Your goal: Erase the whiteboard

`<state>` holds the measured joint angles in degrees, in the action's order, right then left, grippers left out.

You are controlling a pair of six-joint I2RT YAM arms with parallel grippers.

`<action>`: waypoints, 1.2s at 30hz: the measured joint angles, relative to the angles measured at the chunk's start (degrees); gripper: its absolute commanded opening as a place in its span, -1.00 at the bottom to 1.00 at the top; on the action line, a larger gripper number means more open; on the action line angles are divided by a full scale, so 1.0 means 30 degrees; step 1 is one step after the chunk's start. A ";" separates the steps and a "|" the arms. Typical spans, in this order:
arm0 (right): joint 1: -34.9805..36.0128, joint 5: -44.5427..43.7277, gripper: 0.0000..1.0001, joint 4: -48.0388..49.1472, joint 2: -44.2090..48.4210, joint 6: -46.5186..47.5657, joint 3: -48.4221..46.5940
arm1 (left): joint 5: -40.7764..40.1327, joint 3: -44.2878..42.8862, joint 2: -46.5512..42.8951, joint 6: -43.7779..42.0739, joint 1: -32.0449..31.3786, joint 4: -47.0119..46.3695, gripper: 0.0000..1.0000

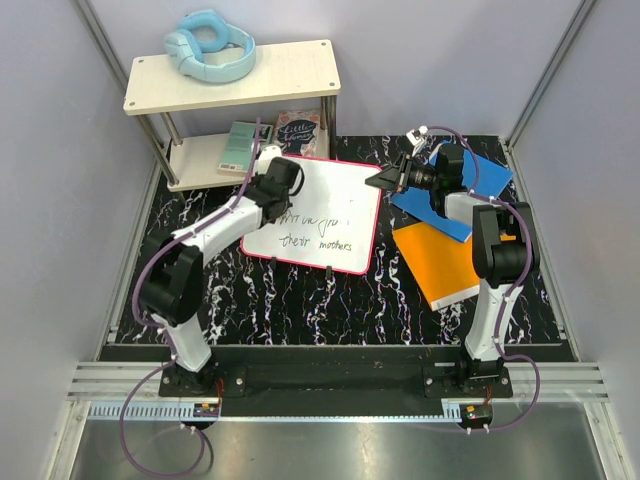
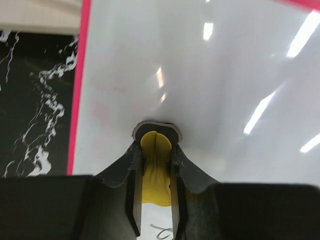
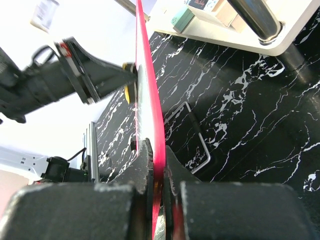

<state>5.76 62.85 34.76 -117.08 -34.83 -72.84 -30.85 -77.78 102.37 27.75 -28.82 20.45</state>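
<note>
The whiteboard [image 1: 335,205], white with a red-pink border, lies tilted on the black marbled table, with dark handwriting [image 1: 312,230] across its lower half. My left gripper [image 1: 284,192] is shut on a small yellow eraser [image 2: 156,150] and presses its dark pad flat against the white surface [image 2: 215,75] near the board's left border. A bit of writing [image 2: 162,231] shows behind the fingers. My right gripper [image 1: 386,180] is shut on the board's right edge [image 3: 150,90]. In the right wrist view the jaws [image 3: 157,150] pinch the red rim, with the left gripper [image 3: 120,75] beyond.
A two-tier shelf [image 1: 290,70] stands at the back left with blue headphones [image 1: 210,45] on top and books [image 1: 240,145] below. A blue book [image 1: 470,185] and an orange book [image 1: 445,262] lie under the right arm. A wire stand [image 3: 200,140] shows under the board.
</note>
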 measured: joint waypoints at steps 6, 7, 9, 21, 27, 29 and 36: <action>0.0015 0.0058 -1.00 -0.0036 0.0131 0.0007 0.0044 | -0.0131 0.2208 -0.1005 0.0663 -0.0036 0.0313 -1.00; 0.0015 0.0058 -1.00 -0.0044 0.0131 0.0007 0.0044 | -0.0146 0.2237 -0.1013 0.0627 -0.0131 0.0313 -1.00; 0.0015 0.0058 -1.00 -0.0044 0.0138 0.0007 0.0044 | -0.0189 0.2237 -0.0976 0.0503 -0.0342 0.0313 -1.00; -0.0051 -0.0080 -1.00 -0.0058 0.0146 0.0568 0.0182 | 0.1049 -0.1523 0.2047 -0.1632 -0.6142 0.0474 -1.00; -0.0066 -0.0095 -1.00 -0.0066 0.0146 0.0736 0.0182 | 0.1581 -0.3665 0.3453 -0.2055 -0.7169 0.1144 -1.00; -0.0066 -0.0087 -1.00 -0.0058 0.0146 0.0780 0.0182 | 0.1574 -0.3789 0.3519 -0.2047 -0.7169 0.1282 -1.00; -0.0036 -0.0109 -1.00 -0.0036 0.0146 0.0831 0.0182 | 0.3184 -0.3191 0.2812 -0.1719 -0.6105 0.0984 -1.00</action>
<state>5.65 62.52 34.65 -116.64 -32.34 -72.29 -21.30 -87.35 110.80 22.59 -47.13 23.40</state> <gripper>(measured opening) 0.049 0.243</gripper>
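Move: The yellow eraser in the left hand sits on the whiteboard near its left side; the board's left edge is about 7 cm to the left, level with it. The middle line of writing centres some 10 cm right and 4 cm back, about 4 cm lower; the bottom line, "their mothers", some 12 cm right, 9 cm back and 6 cm lower. From the right hand, the middle line lies roughly 18 cm left, 12 cm back and 7 cm lower. Still gripping the yellow eraser against the whiteboard, the left hand slides it about 3 cm back and down the slope, then sweeps fast to the right along the middle line, nearly 20 cm, drifting some 4 cm farther back and swinging about 30 degrees clockwise, before easing back a centimetre. The right hand stays in place, keeping its pinch on the board's right edge. ##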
